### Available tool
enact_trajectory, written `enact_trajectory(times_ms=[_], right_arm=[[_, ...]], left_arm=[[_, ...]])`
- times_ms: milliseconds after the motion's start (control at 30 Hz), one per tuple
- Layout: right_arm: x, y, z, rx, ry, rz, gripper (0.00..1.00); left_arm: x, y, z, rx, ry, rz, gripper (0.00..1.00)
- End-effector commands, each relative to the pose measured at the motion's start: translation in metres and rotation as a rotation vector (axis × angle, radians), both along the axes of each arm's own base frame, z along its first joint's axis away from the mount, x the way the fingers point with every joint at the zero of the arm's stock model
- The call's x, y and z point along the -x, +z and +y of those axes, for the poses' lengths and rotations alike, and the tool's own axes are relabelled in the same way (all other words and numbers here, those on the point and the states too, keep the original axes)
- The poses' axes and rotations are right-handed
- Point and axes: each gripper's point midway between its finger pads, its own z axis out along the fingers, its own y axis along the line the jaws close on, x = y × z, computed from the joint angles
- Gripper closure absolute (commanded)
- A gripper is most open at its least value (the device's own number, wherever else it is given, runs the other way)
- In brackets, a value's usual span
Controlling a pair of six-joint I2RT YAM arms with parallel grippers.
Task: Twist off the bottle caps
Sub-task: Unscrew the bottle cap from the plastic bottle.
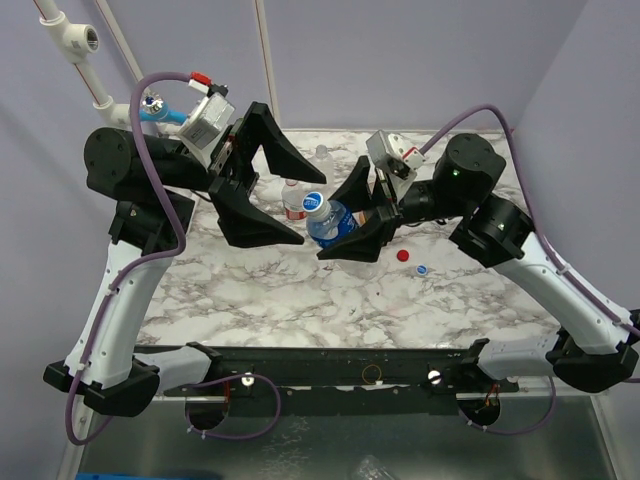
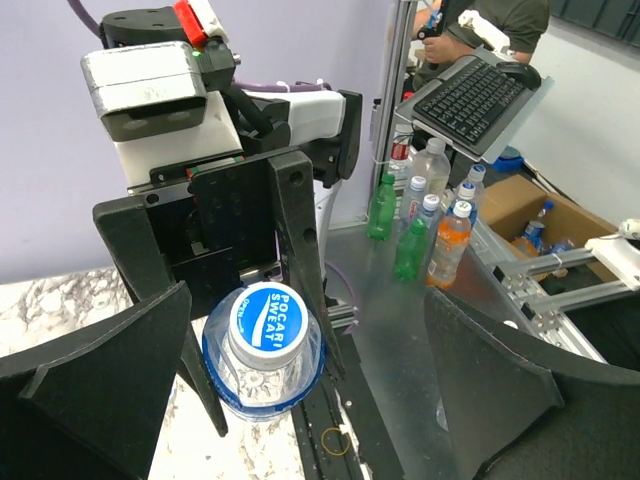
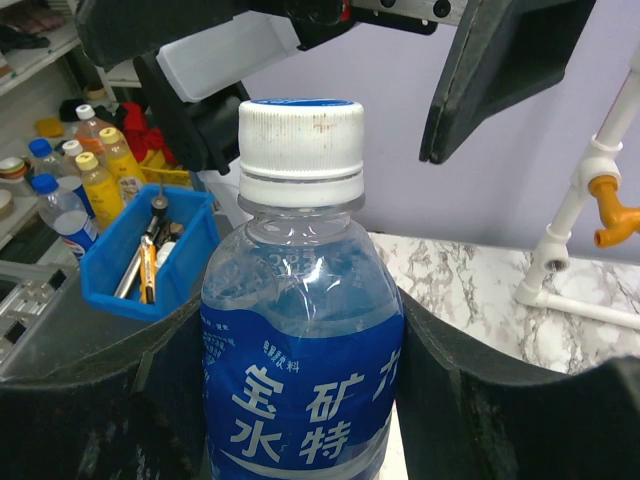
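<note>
A blue-labelled bottle (image 1: pixel 326 224) (image 3: pixel 300 390) is held upright in the air above the table's middle, with my right gripper (image 1: pixel 336 222) (image 3: pixel 300 410) shut on its body from both sides. Its blue-and-white cap (image 1: pixel 314 200) (image 2: pixel 268 320) (image 3: pixel 300 140) sits on the neck. My left gripper (image 1: pixel 308 210) (image 2: pixel 305 335) is open wide, one finger on each side of the cap and neither touching it. In the right wrist view the left gripper's fingers (image 3: pixel 500 70) hang at about cap height, behind the bottle.
A red-labelled bottle (image 1: pixel 293 203) stands just left of the held one, and a clear bottle (image 1: pixel 322 153) is farther back. A loose red cap (image 1: pixel 403 255) and a blue-and-white cap (image 1: pixel 422 268) lie to the right. White pipes (image 1: pixel 75 45) stand at the back left.
</note>
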Motion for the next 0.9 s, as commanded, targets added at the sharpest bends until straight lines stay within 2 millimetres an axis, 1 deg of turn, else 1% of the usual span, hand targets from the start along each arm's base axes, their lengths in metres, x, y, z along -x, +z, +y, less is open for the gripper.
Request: enact_trajectory(times_ms=[0, 100, 200, 267, 367, 500, 567, 633, 700, 867], right_arm=[[0.01, 0.013, 0.0, -0.03, 0.089, -0.048, 0.99], [0.012, 0.012, 0.002, -0.033, 0.116, -0.061, 0.99], [0.008, 0.015, 0.005, -0.052, 0.1, -0.076, 0.99], [0.005, 0.016, 0.007, -0.062, 0.092, -0.081, 0.99], [0.0, 0.017, 0.01, -0.075, 0.069, -0.083, 0.99], [-0.005, 0.023, 0.009, -0.123, 0.024, -0.091, 1.0], [-0.007, 0.024, 0.01, -0.131, 0.021, -0.083, 0.99], [-0.011, 0.019, 0.013, -0.12, 0.015, -0.061, 0.99], [-0.015, 0.022, 0.014, -0.142, 0.004, -0.061, 0.99], [-0.021, 0.028, 0.012, -0.189, -0.026, -0.053, 0.99]], left_arm=[[0.014, 0.0, 0.005, -0.005, -0.041, -0.06, 0.02], [0.013, -0.002, 0.003, -0.002, -0.044, -0.062, 0.02], [0.009, 0.0, 0.0, 0.01, -0.033, -0.064, 0.03], [0.007, 0.002, -0.001, 0.021, -0.023, -0.069, 0.06], [0.005, 0.004, -0.002, 0.03, -0.016, -0.083, 0.16], [0.003, 0.004, -0.003, 0.043, -0.001, -0.094, 0.29], [-0.001, 0.006, -0.004, 0.059, 0.017, -0.099, 0.32], [-0.003, 0.011, -0.004, 0.075, 0.033, -0.106, 0.35], [-0.005, 0.014, -0.005, 0.087, 0.046, -0.112, 0.39], [-0.003, 0.01, -0.004, 0.078, 0.036, -0.119, 0.49]])
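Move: Just off the left fingertips is the white cap of the Pocari bottle, about 2 cm to the right of that hand's point, 1 cm ahead and 2 cm below. The gripped bottle body is level fore-and-aft, 6 cm right and 10 cm down. A standing bottle is some 22 cm ahead, 5 cm left, 34 cm below. From the right hand, the cap is level fore-and-aft, 4 cm left, 8 cm up; the waiting left fingers are 6 cm left, 10 cm up. Bringing the upright bottle in between the open left fingers, the right hand keeps its grip and eases about 1.5 cm left and as far forward, rising about 1 cm and tipping its fingertips up some 5 degrees. The left hand stays nearly in place and closes from wide open to roughly half around the cap, the forward finger ending closest to it; a firm pinch isn't reached. ##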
